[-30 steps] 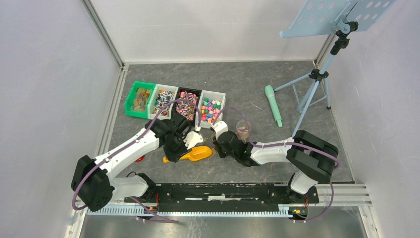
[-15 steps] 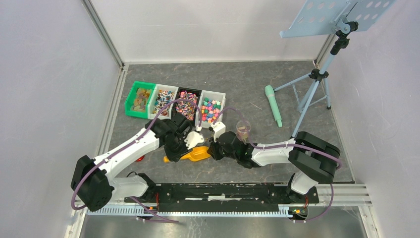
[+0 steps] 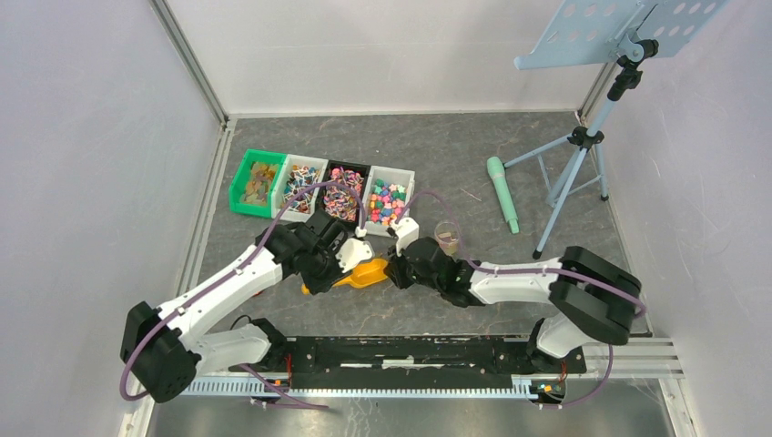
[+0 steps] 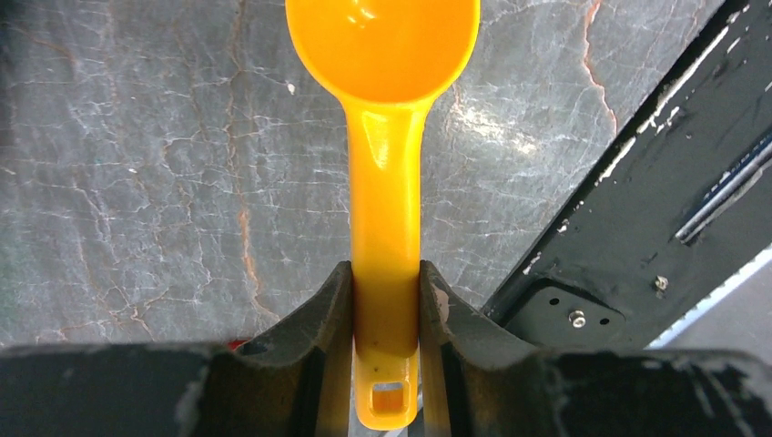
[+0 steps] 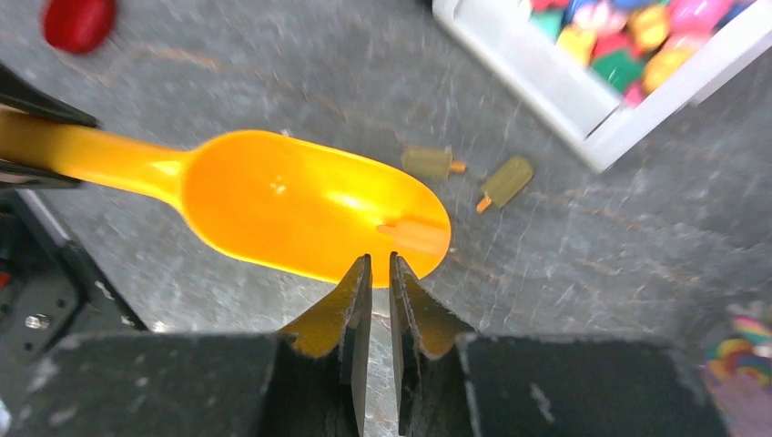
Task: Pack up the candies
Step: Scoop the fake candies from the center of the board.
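Note:
My left gripper (image 4: 386, 273) is shut on the handle of the orange scoop (image 4: 384, 55), which is held level just above the floor (image 3: 364, 273). In the scoop bowl (image 5: 300, 214) lies one orange popsicle-shaped candy (image 5: 414, 232). My right gripper (image 5: 380, 259) hovers at the bowl's tip, its jaws almost together with nothing between them. Two loose popsicle-shaped candies (image 5: 428, 162) (image 5: 506, 179) lie on the floor beyond the scoop. More candies fill a white bin (image 5: 583, 100) and the row of bins (image 3: 387, 202).
Several bins stand side by side, from the green one (image 3: 238, 187) to a white one. A small clear cup (image 3: 446, 237) stands right of my right gripper (image 3: 398, 269). A red lid (image 5: 79, 22) lies near the scoop handle. A green microphone (image 3: 502, 193) and a music-stand tripod (image 3: 583, 137) stand at the right.
Both grippers have moved only a little, the right one mostly upward. The scoop went along in my left gripper, and my right gripper closed in on the scoop's tip.

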You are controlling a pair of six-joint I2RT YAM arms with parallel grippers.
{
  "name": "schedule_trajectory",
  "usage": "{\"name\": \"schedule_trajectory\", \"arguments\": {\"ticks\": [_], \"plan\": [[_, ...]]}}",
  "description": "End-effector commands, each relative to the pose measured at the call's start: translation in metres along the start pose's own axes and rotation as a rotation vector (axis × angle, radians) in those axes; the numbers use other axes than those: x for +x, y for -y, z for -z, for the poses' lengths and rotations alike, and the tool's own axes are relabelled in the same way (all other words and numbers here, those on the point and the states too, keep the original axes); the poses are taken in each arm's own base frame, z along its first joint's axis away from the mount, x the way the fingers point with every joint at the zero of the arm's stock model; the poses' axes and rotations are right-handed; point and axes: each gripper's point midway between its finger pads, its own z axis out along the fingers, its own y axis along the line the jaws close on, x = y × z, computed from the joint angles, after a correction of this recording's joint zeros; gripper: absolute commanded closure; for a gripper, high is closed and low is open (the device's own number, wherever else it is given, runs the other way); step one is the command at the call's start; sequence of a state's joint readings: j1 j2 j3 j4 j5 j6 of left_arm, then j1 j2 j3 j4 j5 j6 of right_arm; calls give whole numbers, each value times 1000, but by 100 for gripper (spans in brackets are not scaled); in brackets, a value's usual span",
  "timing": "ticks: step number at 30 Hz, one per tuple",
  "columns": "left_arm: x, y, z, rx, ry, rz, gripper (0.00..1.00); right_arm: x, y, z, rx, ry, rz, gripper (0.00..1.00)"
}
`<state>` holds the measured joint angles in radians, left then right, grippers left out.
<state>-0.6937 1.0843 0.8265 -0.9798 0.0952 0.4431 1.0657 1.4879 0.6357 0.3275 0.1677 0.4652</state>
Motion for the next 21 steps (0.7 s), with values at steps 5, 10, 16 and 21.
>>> {"name": "schedule_trajectory", "arguments": {"ticks": [5,10,16,21], "plan": [[-38,-18,17,-137,248,65,98,-109,-16,77,-44,302,-16,79],[-70,-30,42,-231,492,97,98,-128,-2,111,2,410,-43,78],[-63,-44,52,-342,542,149,98,-120,3,115,18,377,-46,77],[-65,-42,58,-358,641,154,98,-111,9,109,46,360,-33,77]]}}
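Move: Beyond the scoop that the left hand holds, the jar stands about 13 cm ahead of that hand, 28 cm to its right and slightly lower. Two loose popsicle candies lie roughly 11 cm ahead, 14 cm right and 7 cm below it; the tray of star candies is some 23 cm ahead and 16 cm right. From the right hand, the jar is about 10 cm ahead and 12 cm right, the loose candies 8 cm ahead and barely left, the tray 20 cm straight ahead. Springing up from beside the scoop's lip, the right hand rises about 18 cm, then sinks a little, drifting some 5 cm right with its fingers still nearly shut and tipping towards level. The left hand keeps its grip on the scoop handle and lifts it about 6 cm up and 4 cm forward, its fingers swinging forward and right by some 30 degrees to raise the bowl end. ##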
